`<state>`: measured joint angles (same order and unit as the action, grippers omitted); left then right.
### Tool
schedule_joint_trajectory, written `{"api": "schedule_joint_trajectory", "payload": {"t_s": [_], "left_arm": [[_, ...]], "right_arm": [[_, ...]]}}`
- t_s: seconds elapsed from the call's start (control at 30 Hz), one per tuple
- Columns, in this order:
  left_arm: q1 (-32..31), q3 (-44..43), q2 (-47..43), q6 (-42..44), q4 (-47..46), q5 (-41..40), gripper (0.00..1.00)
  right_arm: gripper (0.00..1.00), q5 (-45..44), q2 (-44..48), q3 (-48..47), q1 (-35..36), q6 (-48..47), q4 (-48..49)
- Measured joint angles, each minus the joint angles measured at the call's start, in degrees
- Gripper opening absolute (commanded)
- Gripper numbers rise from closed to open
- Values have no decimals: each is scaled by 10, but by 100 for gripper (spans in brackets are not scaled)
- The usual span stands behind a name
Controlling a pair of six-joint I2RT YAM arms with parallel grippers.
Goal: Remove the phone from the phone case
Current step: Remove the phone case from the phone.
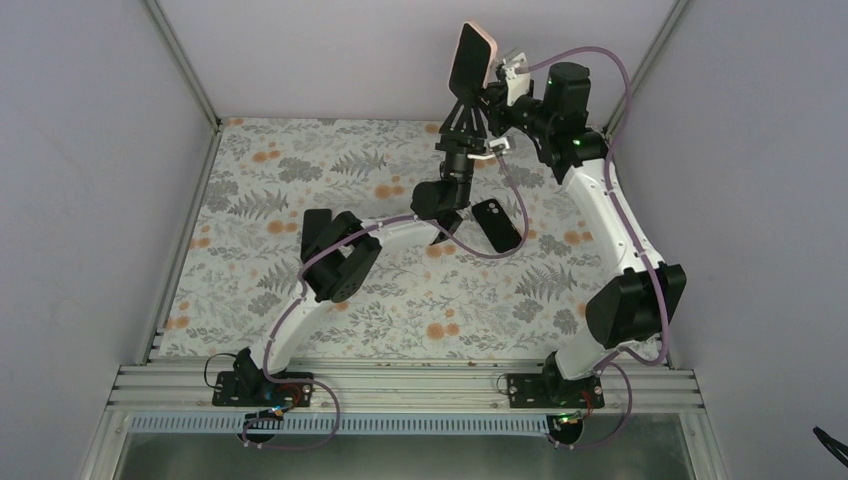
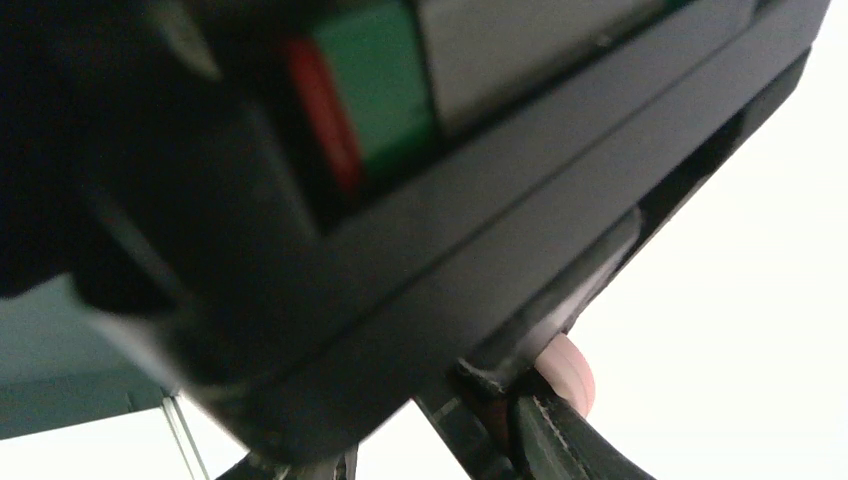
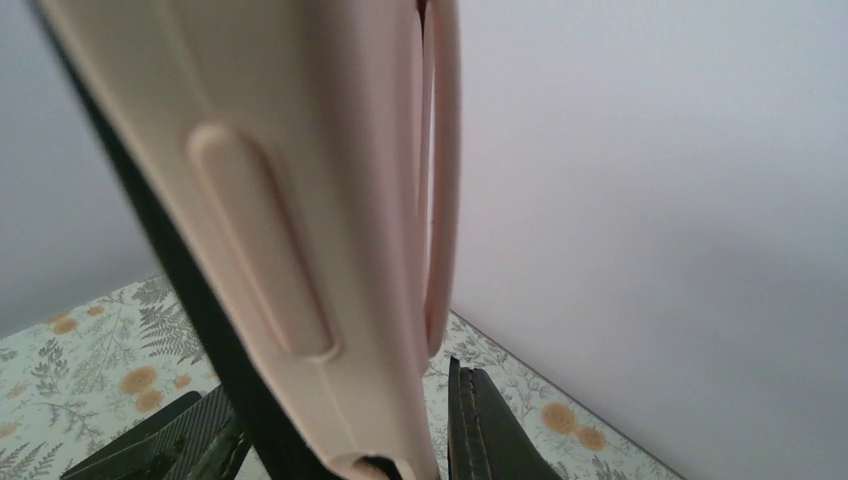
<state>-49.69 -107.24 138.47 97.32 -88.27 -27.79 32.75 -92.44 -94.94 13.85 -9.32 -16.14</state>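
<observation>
The phone (image 1: 465,62), black screen toward the camera, sits in a pink case (image 1: 489,48) and is held upright, high above the back of the table. My left gripper (image 1: 464,104) is closing on its lower end from below. My right gripper (image 1: 498,80) is shut on the case's right edge. In the left wrist view my dark right gripper fills much of the frame, blurred, with a pink case corner (image 2: 572,372) beside one finger (image 2: 560,445). In the right wrist view the pink case (image 3: 290,200) and the black phone edge (image 3: 205,325) lie between my fingers (image 3: 490,430); one case edge (image 3: 440,180) stands off the back.
A black phone-shaped object (image 1: 497,223) with a camera cutout lies flat on the floral tablecloth (image 1: 300,170) right of the left forearm. Grey walls enclose the back and both sides. The left arm's elbow (image 1: 335,255) hangs over the table's middle.
</observation>
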Motion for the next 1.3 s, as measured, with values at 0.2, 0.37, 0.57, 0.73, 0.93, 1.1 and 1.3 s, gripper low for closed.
{"api": "schedule_joint_trajectory", "payload": {"t_s": [0.2,0.37,0.57,0.73,0.93,1.1,1.3], "left_arm": [[0,77,-35,0,1,13,31],[1,168,-89,-13,2,24,16],[9,185,-104,-20,2,23,12],[10,217,-120,-21,14,20,12],[10,285,-169,-30,62,8,15],[9,309,-186,-31,82,-3,15],[7,334,-198,-33,97,-7,15]], "right_arm": [[3,20,2,21,-5,23,1],[3,77,-6,14,-8,58,-26],[3,125,-37,-22,-9,86,-33],[3,153,-57,-29,-15,96,-43],[3,183,-90,-47,-17,107,-73],[3,198,-116,-76,-17,110,-104],[3,195,-126,-78,-16,111,-123]]}}
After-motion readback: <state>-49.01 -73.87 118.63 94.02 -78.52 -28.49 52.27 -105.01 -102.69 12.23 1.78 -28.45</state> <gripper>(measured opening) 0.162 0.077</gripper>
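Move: The cased phone is held up between the hands. Its middle lies about 5 cm ahead of and 5 cm above the left hand, centred side to side; from the right hand it is roughly 5 cm ahead, 2 cm left and 5 cm above. The black case lies on the table, some 15 cm right of the left hand, about level with it front to back, and roughly 40 cm below. Left fingers close onto the phone's lower end as both hands lower it about 6 cm, drifting left, tipping forward. ##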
